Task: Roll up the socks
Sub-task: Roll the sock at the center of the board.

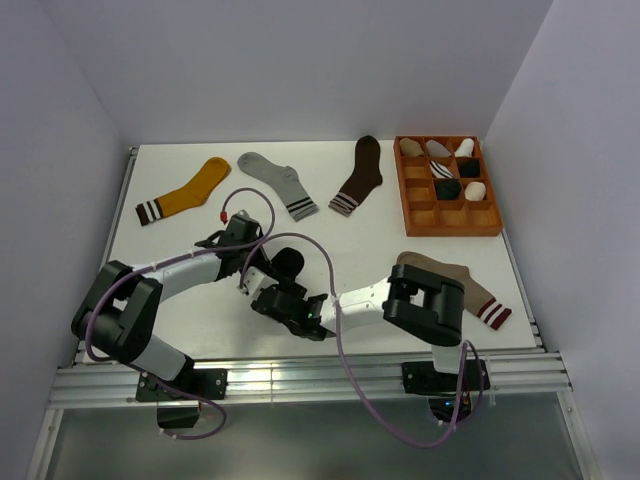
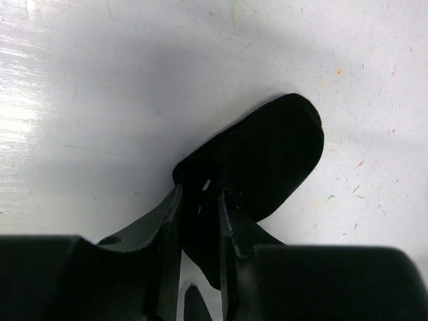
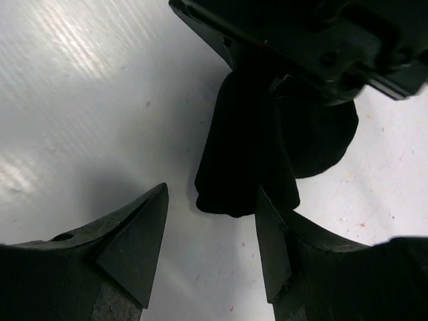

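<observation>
A plain black sock [image 1: 288, 262] lies bunched near the middle of the table. My left gripper [image 2: 200, 190] is shut on a fold of this sock [image 2: 267, 154], whose rounded end sticks out past the fingers. In the right wrist view the sock [image 3: 244, 154] hangs down from the left gripper [image 3: 301, 40]. My right gripper [image 3: 212, 190] stands open just in front of the sock's lower edge; its right finger [image 3: 274, 241] is against the fabric. Both grippers meet at the sock in the top view, the right one [image 1: 272, 296] low and near. A taupe sock [image 1: 478, 296] lies partly under the right arm.
A wooden tray [image 1: 447, 215] with compartments holding rolled socks stands at the back right. Along the back lie a mustard sock [image 1: 185, 190], a grey sock [image 1: 278, 183] and a dark brown sock [image 1: 360, 175]. Walls close in the table on three sides.
</observation>
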`<state>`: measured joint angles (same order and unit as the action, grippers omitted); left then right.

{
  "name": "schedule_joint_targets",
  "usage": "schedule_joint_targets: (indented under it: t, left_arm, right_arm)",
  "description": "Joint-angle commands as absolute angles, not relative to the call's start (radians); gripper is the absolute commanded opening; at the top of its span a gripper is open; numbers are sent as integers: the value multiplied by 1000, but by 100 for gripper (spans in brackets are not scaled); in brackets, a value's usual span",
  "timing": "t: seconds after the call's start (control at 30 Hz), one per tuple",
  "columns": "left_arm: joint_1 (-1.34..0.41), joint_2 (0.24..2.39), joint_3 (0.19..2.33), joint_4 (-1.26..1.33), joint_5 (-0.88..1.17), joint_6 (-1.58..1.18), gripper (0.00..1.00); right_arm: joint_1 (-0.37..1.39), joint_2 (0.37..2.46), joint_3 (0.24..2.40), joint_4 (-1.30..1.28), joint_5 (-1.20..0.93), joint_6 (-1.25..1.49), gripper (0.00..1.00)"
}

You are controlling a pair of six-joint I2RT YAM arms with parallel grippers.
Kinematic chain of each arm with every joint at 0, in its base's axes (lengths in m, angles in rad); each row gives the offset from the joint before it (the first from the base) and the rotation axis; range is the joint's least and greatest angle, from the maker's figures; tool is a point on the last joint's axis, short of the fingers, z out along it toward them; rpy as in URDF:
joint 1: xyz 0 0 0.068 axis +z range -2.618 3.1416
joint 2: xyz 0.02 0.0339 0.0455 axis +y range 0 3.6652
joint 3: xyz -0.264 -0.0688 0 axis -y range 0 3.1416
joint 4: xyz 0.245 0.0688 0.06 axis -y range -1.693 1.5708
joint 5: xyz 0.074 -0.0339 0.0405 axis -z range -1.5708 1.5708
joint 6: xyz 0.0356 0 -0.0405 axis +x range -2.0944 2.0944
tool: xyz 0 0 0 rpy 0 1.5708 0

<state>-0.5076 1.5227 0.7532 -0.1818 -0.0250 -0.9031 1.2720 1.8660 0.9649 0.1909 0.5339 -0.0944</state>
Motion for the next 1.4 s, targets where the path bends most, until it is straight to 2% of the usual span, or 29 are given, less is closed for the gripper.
schedule_joint_targets:
  t: [0.0,0.23,0.3,0.4,0.43,0.57,0.6,0.77,0.87,0.9,1.0,1.2,1.37]
  left_arm:
    - [-514,1557,765,-222,11,-870,7]
    - [-518,1568,772,-219,31,-850,7]
    - [-520,1575,775,-216,38,-847,7]
    - [-523,1586,779,-213,55,-838,6]
    - [-525,1588,781,-213,63,-835,7]
    - [-525,1583,798,-213,61,-825,10]
    - [-525,1579,799,-213,55,-825,15]
    - [-525,1543,807,-201,31,-844,32]
    - [-525,1520,804,-198,5,-867,44]
    - [-523,1514,805,-196,5,-874,51]
    - [-520,1493,795,-193,-35,-905,57]
    - [-499,1411,736,-187,-90,-997,65]
    - [-456,1359,693,-175,-80,-1006,62]
  right_arm:
    - [1270,1920,1012,230,610,-109,61]
    - [1235,1970,1008,230,626,-86,61]
    - [1226,1974,1008,226,606,-84,55]
    - [1215,1974,1011,216,574,-84,36]
    - [1210,1973,1011,210,560,-83,24]
    - [1190,1933,999,161,447,-52,4]
    - [1180,1924,1002,141,419,-23,1]
    - [1079,1865,1008,23,127,60,0]
    - [1011,1841,1002,-20,20,95,0]
    - [981,1836,999,-23,-41,110,0]
    - [942,1829,1003,-47,-132,138,0]
    - [908,1859,1052,-109,-236,158,0]
    - [908,1861,1077,-136,-207,126,0]
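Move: The black sock's middle lies about 4 cm ahead of the open right hand, 2 cm to its right and a centimetre lower. The left hand already pinches the folded end, with the sock's middle some 4 cm to its right, a centimetre ahead and slightly below. From the right hand, the grey sock lies roughly 25 cm ahead and 2 cm right, the dark brown one 27 cm ahead and 22 cm right. Right hand reaches about 3 cm forward, pinches the black sock's fold, tips down some 35 degrees; left releases, rising. ##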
